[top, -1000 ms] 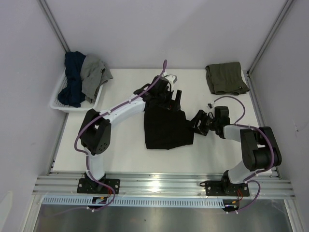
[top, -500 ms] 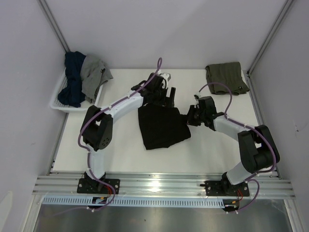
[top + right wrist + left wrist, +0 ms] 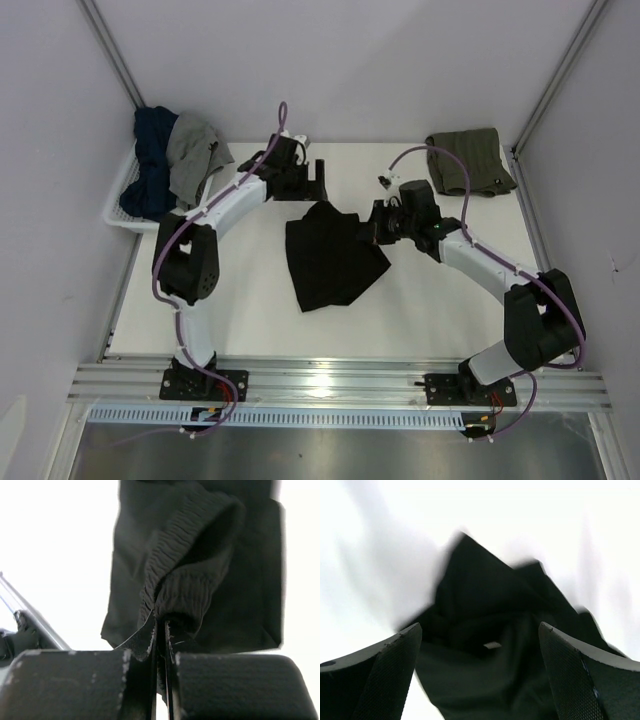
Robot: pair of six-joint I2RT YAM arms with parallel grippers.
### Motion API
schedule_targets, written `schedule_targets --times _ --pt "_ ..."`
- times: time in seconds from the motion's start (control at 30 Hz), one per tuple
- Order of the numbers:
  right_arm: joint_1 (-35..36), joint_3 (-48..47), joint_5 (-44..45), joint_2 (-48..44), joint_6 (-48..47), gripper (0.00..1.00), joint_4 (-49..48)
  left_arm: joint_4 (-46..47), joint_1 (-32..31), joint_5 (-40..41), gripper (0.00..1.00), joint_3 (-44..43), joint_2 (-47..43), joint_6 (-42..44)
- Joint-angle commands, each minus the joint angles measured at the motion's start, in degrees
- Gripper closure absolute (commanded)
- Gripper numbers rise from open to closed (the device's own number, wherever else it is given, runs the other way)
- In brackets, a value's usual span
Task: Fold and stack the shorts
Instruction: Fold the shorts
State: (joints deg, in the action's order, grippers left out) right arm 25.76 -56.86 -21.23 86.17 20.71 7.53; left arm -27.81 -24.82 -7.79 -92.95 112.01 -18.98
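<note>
The black shorts (image 3: 330, 262) lie crumpled in the middle of the table, their far right corner pulled up. My right gripper (image 3: 373, 228) is shut on that corner; the right wrist view shows the ribbed waistband (image 3: 185, 575) pinched between its fingertips (image 3: 162, 625). My left gripper (image 3: 318, 181) hovers just beyond the shorts' far edge, open and holding nothing. In the left wrist view its fingers (image 3: 385, 680) stand wide apart over the black cloth (image 3: 490, 635). The olive-green shorts (image 3: 468, 160) lie folded at the back right corner.
A white basket (image 3: 125, 221) at the back left holds a dark blue garment (image 3: 150, 170) and a grey one (image 3: 196, 155). Walls close in the table on three sides. A metal rail with the arm bases runs along the near edge.
My right gripper has shut on the black shorts' edge and moved up and left with it, skewing the cloth. My left gripper, still open, has pulled back off the shorts toward the back left.
</note>
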Motion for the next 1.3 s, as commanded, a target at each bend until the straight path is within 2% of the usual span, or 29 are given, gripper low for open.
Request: schedule_targets --times 0.0,0.17,0.33,0.47,0.63,0.87,1.03,1.17,1.27 --pt "2.3 -6.8 -5.1 -0.8 -5.6 1.00 0.8 -2.2 2.6 -2.8 0.01 -6.4 3.8 3.5" --pt "4.9 -9.1 -10.2 0.4 -10.9 1.00 3.0 -0.9 5.9 -6.4 0.01 -9.2 7.3 5.6" --pt "5.6 -7.3 -12.3 0.3 -12.4 1.00 1.9 -7.3 6.4 -13.2 0.04 -18.2 14.2 10.9" --pt "5.6 -8.1 -14.4 1.5 -13.1 1.00 2.0 -6.3 6.1 -19.3 0.05 -15.6 14.6 13.5" --pt "5.8 -12.8 -16.6 4.6 -14.3 1.00 2.3 -9.1 4.9 -20.1 0.05 -16.6 16.6 17.7" --pt "4.0 -22.8 -24.6 13.2 -19.4 1.00 7.4 -10.3 4.8 -18.2 0.05 -17.4 19.2 18.4" --pt "-1.7 -27.0 -30.4 20.2 -18.3 1.00 9.0 -8.1 4.8 -18.6 0.05 -15.8 18.3 18.0" --pt "-4.6 -29.5 -30.8 25.9 -18.2 1.00 10.8 -7.6 5.0 -20.3 0.05 -14.9 17.2 17.5" --pt "-5.7 -30.6 -30.7 29.6 -18.2 1.00 11.1 -10.0 5.2 -17.5 0.05 -16.4 17.2 17.3"
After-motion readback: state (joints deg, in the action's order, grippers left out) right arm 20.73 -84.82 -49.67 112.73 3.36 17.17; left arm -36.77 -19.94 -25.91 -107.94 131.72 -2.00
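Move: The shorts' far edge lies almost directly beneath the open left hand, about 10 cm down. The bulk of the shorts is some 12 cm back and 5 cm right of that hand, and the basket of clothes about 34 cm left and 7 cm ahead. The right hand, already gripping the waistband, has the far edge about 11 cm ahead, 13 cm left and 12 cm below; the folded green garment is 25 cm ahead and 25 cm right. Still pinching the waistband, the right hand carries it left and up by about 5 cm, drawing slightly back, then pushes forward and lowers it beside the left gripper, turning counter-clockwise. The left hand swings forward and left, comes back while turning clockwise, and sinks about 8 cm onto the shorts' far edge, wide-open fingers straddling the cloth. ##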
